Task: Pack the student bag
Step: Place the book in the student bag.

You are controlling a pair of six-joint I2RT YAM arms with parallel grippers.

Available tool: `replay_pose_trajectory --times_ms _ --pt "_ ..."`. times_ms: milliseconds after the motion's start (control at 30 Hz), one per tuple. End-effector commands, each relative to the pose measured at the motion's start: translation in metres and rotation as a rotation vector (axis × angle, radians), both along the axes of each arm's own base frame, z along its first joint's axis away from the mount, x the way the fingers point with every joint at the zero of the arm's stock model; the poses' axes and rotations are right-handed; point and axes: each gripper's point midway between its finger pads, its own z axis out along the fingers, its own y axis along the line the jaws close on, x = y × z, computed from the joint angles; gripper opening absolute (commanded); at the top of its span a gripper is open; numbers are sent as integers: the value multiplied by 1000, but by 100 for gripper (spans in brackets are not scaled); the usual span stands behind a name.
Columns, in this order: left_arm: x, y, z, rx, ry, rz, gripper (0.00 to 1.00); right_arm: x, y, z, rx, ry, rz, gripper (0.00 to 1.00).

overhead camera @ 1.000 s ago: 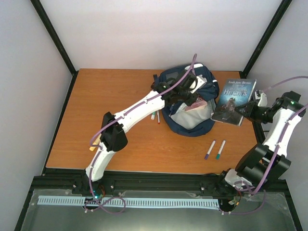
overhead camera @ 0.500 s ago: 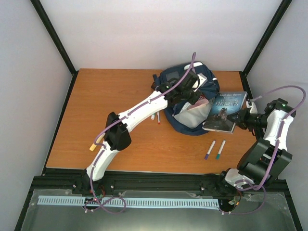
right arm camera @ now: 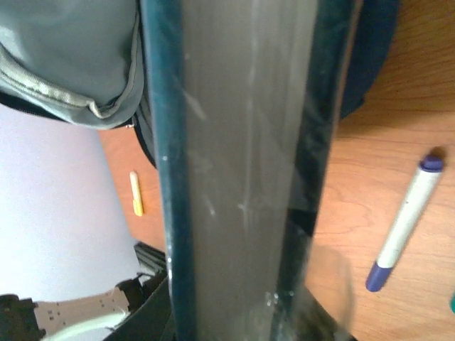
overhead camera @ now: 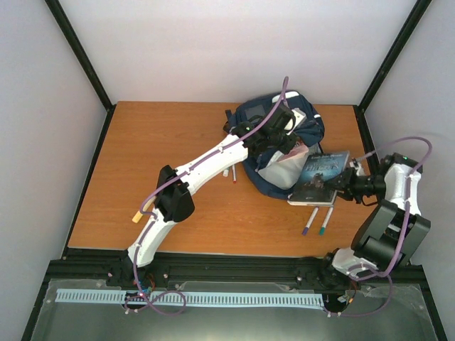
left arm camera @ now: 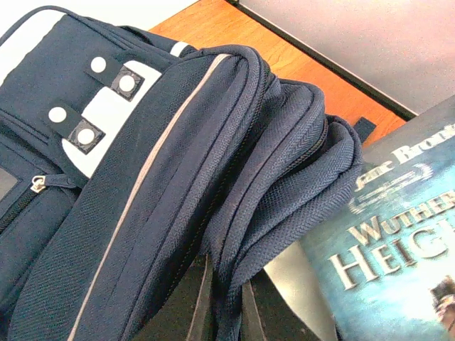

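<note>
The navy student bag [overhead camera: 266, 117] lies at the back middle of the table, its mouth facing right and showing pale grey lining [overhead camera: 279, 172]. My left gripper [overhead camera: 287, 135] is shut on the bag's upper opening edge; in the left wrist view the folded navy fabric [left arm camera: 234, 213] is pinched between the two fingers [left arm camera: 199, 302]. My right gripper [overhead camera: 350, 186] is shut on the right edge of a blue-covered book [overhead camera: 318, 177], tilted with its left end at the bag's mouth. The book's page edge [right arm camera: 242, 163] fills the right wrist view.
Two white markers, one purple-capped [overhead camera: 310, 221] and one green-capped [overhead camera: 325, 221], lie just in front of the book. Two pens [overhead camera: 230, 172] lie left of the bag. A yellow marker [overhead camera: 136, 216] rests near the left front edge, beside the left arm.
My right arm has carried the book left and toward the front, from beside the bag to its mouth. The left gripper keeps its hold on the bag's edge.
</note>
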Motion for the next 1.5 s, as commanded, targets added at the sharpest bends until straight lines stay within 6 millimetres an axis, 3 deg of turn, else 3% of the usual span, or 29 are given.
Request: replay_pose_trajectory --times_ms 0,167,433,800,1100,1467 --pt "7 -7 71 -168 -104 -9 1 15 40 29 117 -114 134 3" --pt "-1 -6 75 -176 -91 -37 1 23 74 37 135 -181 267 3" --pt "-14 -5 88 -205 -74 -82 1 52 74 44 209 -222 302 3" --pt "-24 -2 90 -181 -70 -113 1 90 67 6 285 -163 325 3" --pt "-27 1 82 -142 -58 -109 1 122 51 -52 187 -80 282 3" --pt "-32 7 72 -112 -34 -111 1 151 55 -72 176 -86 297 16"
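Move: From the right hand, gripping the book by its edge, the bag's open mouth lies about 14 cm to the left, 9 cm ahead and some 7 cm lower. The purple marker is roughly 9 cm back and 5 cm left of that hand, the teal marker 9 cm straight back, both about 16 cm below. For the left hand, still pinching the raised flap, the mouth is some 5 cm back and 8 cm below. Right hand carries the held book 7 cm left, then some 12 forward and down into the bag's mouth. ##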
